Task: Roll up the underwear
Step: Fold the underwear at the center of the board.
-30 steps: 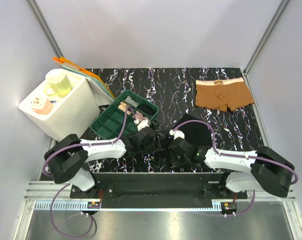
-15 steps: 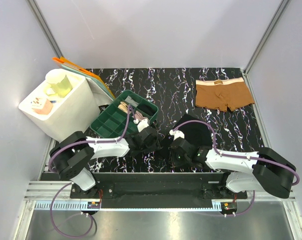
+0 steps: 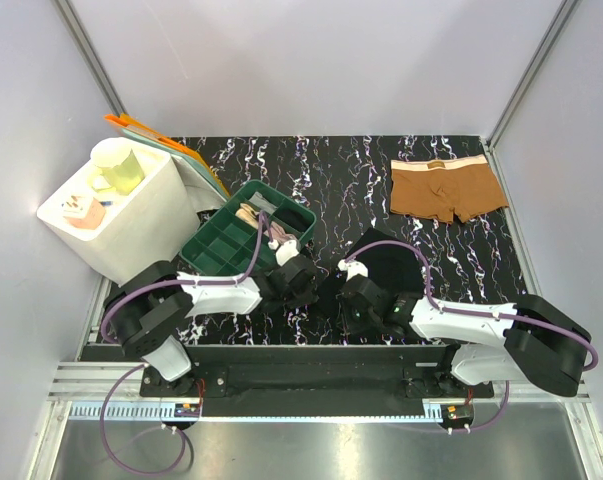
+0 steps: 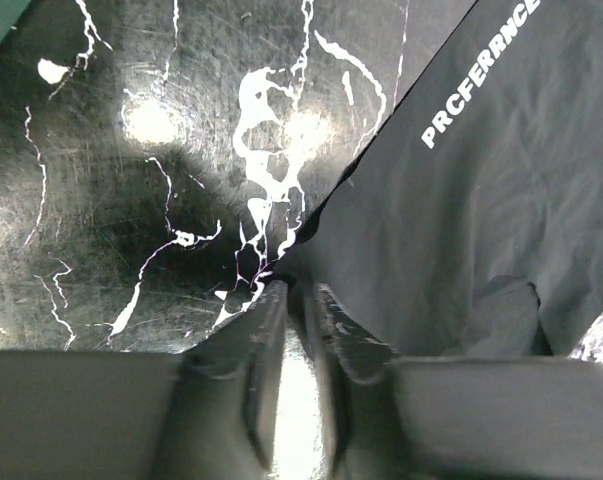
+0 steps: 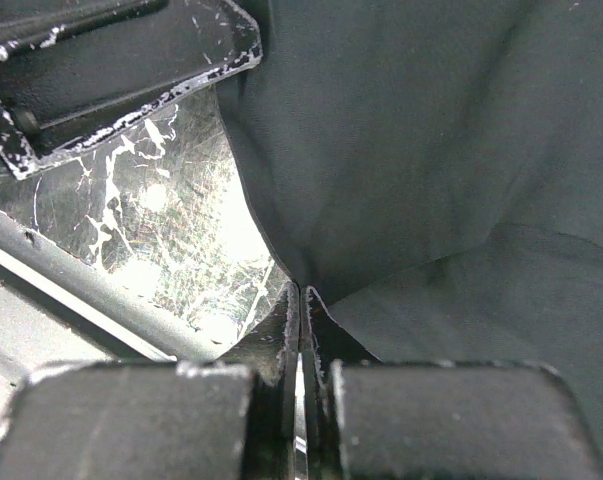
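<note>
The black underwear (image 3: 393,262) lies bunched on the dark marbled table between the two arms. Its waistband lettering shows in the left wrist view. My left gripper (image 3: 319,287) sits at its left corner, and there (image 4: 299,290) the jaws stand almost together, pinching the corner of the black fabric (image 4: 481,200). My right gripper (image 3: 343,295) is at the cloth's near edge. In its wrist view (image 5: 301,292) the jaws are shut with the edge of the black cloth (image 5: 411,150) between the tips. The brown underwear (image 3: 446,190) with a pale waistband lies flat at the far right.
A green compartment tray (image 3: 213,262) sits just beyond the left arm. Left of it stand a white box (image 3: 131,225) with a pale cup (image 3: 118,165) on top and orange and teal folders (image 3: 171,150). Grey walls close in both sides and the back.
My left gripper has shifted slightly at the corner of the black underwear, and its jaws have closed from wide to nearly together. The right arm has hardly moved.
</note>
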You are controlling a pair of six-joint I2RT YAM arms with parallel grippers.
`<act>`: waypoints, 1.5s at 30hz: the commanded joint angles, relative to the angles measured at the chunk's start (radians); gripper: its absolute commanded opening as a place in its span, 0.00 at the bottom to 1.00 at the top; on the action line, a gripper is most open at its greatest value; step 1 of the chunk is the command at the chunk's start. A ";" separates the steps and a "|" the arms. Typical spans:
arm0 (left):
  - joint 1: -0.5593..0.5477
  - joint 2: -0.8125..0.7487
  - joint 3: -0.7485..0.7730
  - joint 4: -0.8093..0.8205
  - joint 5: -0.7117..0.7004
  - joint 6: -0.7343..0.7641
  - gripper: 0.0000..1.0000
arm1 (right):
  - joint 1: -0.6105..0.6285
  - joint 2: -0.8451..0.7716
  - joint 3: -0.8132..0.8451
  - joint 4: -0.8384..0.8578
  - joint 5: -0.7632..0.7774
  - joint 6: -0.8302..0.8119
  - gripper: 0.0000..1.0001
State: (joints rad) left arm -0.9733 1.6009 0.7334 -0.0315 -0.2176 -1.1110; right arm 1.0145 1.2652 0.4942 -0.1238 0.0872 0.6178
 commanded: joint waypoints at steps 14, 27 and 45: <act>-0.021 -0.105 -0.009 -0.010 -0.046 0.031 0.00 | 0.042 0.000 0.038 0.046 -0.026 -0.009 0.00; -0.022 -0.378 -0.140 -0.126 -0.085 0.027 0.00 | 0.150 0.079 0.175 0.035 -0.017 0.016 0.00; -0.022 -0.248 0.122 -0.200 -0.074 0.149 0.00 | 0.133 0.003 0.307 -0.281 0.275 -0.018 0.00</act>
State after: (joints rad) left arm -0.9920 1.2911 0.7475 -0.2668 -0.2783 -1.0122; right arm 1.1648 1.2884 0.7540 -0.3069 0.2516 0.6247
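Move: The left fingers are partly closed around the left waistband corner of the black underwear, right at their tips; its middle lies roughly 10 cm to their right and 3 cm farther out. The right hand already pinches the near corner, with that middle about 9 cm ahead and 5 cm right, just below. The green organizer's middle is some 15 cm left of the left hand and 10 cm farther out; the brown underwear lies about 27 cm ahead and 21 cm right of the right hand. The left fingers shut on the waistband corner, then the hand lifts it about 5 cm and draws it some 5 cm left towards the green organizer and slightly back, before swinging about 3 cm right and a little forward while still rising. The right hand keeps its pinch on the near corner and carries it about 7 cm left, rising some 5 cm and easing back a little, then also turns back to the right and forward by roughly 3 cm each. ##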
